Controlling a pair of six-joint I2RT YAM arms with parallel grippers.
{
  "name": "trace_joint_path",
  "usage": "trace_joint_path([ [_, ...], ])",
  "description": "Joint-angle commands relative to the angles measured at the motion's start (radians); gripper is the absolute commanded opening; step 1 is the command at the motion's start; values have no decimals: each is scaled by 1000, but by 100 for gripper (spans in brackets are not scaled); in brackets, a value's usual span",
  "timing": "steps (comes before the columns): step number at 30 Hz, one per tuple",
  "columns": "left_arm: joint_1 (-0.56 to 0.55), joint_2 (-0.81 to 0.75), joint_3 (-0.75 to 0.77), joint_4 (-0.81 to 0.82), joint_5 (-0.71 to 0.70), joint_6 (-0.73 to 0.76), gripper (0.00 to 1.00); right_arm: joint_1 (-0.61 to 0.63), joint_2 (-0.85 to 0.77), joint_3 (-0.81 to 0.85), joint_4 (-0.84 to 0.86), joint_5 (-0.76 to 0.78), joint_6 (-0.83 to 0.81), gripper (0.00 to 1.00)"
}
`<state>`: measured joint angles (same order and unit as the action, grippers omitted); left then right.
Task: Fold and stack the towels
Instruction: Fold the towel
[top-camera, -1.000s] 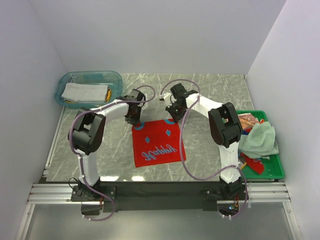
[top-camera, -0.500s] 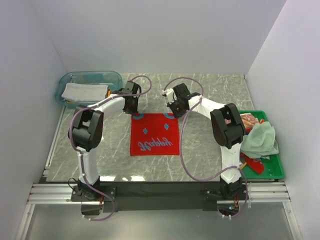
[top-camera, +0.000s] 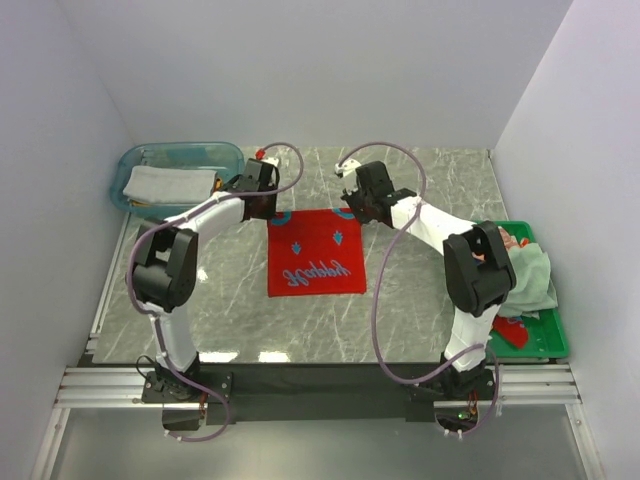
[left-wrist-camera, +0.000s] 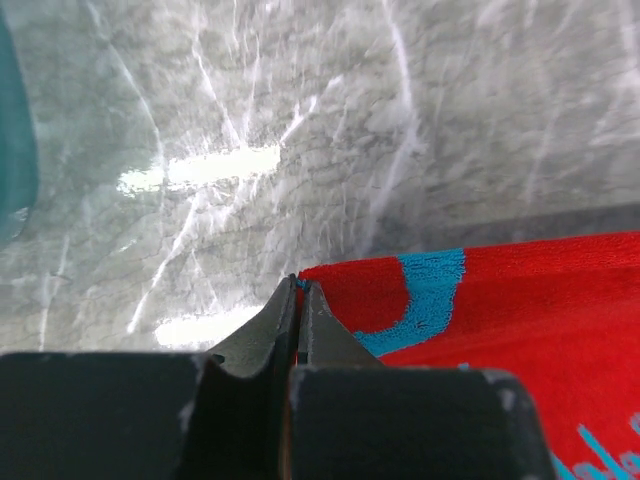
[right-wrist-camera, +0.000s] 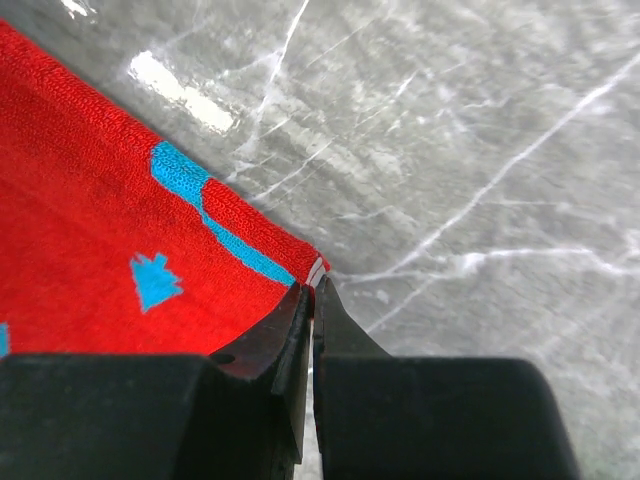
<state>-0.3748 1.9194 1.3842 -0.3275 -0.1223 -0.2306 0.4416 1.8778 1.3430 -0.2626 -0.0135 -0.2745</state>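
A red towel (top-camera: 315, 252) with blue patterns lies spread flat in the middle of the marble table. My left gripper (top-camera: 270, 212) is shut on its far left corner (left-wrist-camera: 320, 285); my right gripper (top-camera: 350, 212) is shut on its far right corner (right-wrist-camera: 305, 262). Both pairs of jaws pinch the cloth edge low over the table. A pale grey-white towel (top-camera: 170, 184) lies folded in the clear teal tub (top-camera: 228, 152) at the far left. A pale green towel (top-camera: 530, 275) is heaped on the green crate (top-camera: 545, 345) at the right, over other red cloth.
White walls close the table on three sides. The tub sits close to my left arm's elbow. The crate stands beside my right arm's base. Bare marble (top-camera: 430, 190) shows beyond the red towel and to its left.
Both grippers have carried the towel's far corners away from the arm bases, and the red towel has been drawn out flat and straightened.
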Motion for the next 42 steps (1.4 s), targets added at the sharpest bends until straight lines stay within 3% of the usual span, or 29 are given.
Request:
trace_joint_path([
  [1,20,-95,-46,37,-57,27,1,-7,-74,-51,40,130,15,0],
  [15,20,-318,-318,258,-37,-98,1,43,-235,-278,215,230,75,0],
  [22,14,-391,-433,292,-28,-185,1,83,-275,-364,232,276,112,0],
  [42,-53,-533,-614,156,-34,-421,1,112,-402,-413,2,268,325,0],
])
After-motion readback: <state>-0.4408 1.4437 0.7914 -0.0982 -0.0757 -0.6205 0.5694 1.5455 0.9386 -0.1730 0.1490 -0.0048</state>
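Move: The left hand holds the red towel's far-left corner, and the near-left corner it is bound for lies about 21 cm back, level sideways, some 6 cm lower. The teal bin's middle is about 26 cm to its left and 10 cm ahead. The right hand holds the far-right corner; the near-right corner lies roughly 21 cm back, level sideways, 7 cm below. The green bin is some 38 cm to its right and 19 cm back. Both grippers keep their pinch on the far corners and carry that raised hem back over the towel towards its near edge, the left about 12 cm, the right about 10. The left first arcs up some 4 cm, then sinks to nearly its starting height, rolling its left side down about 20 degrees; the right stays near its height and turns some 10 degrees clockwise. ##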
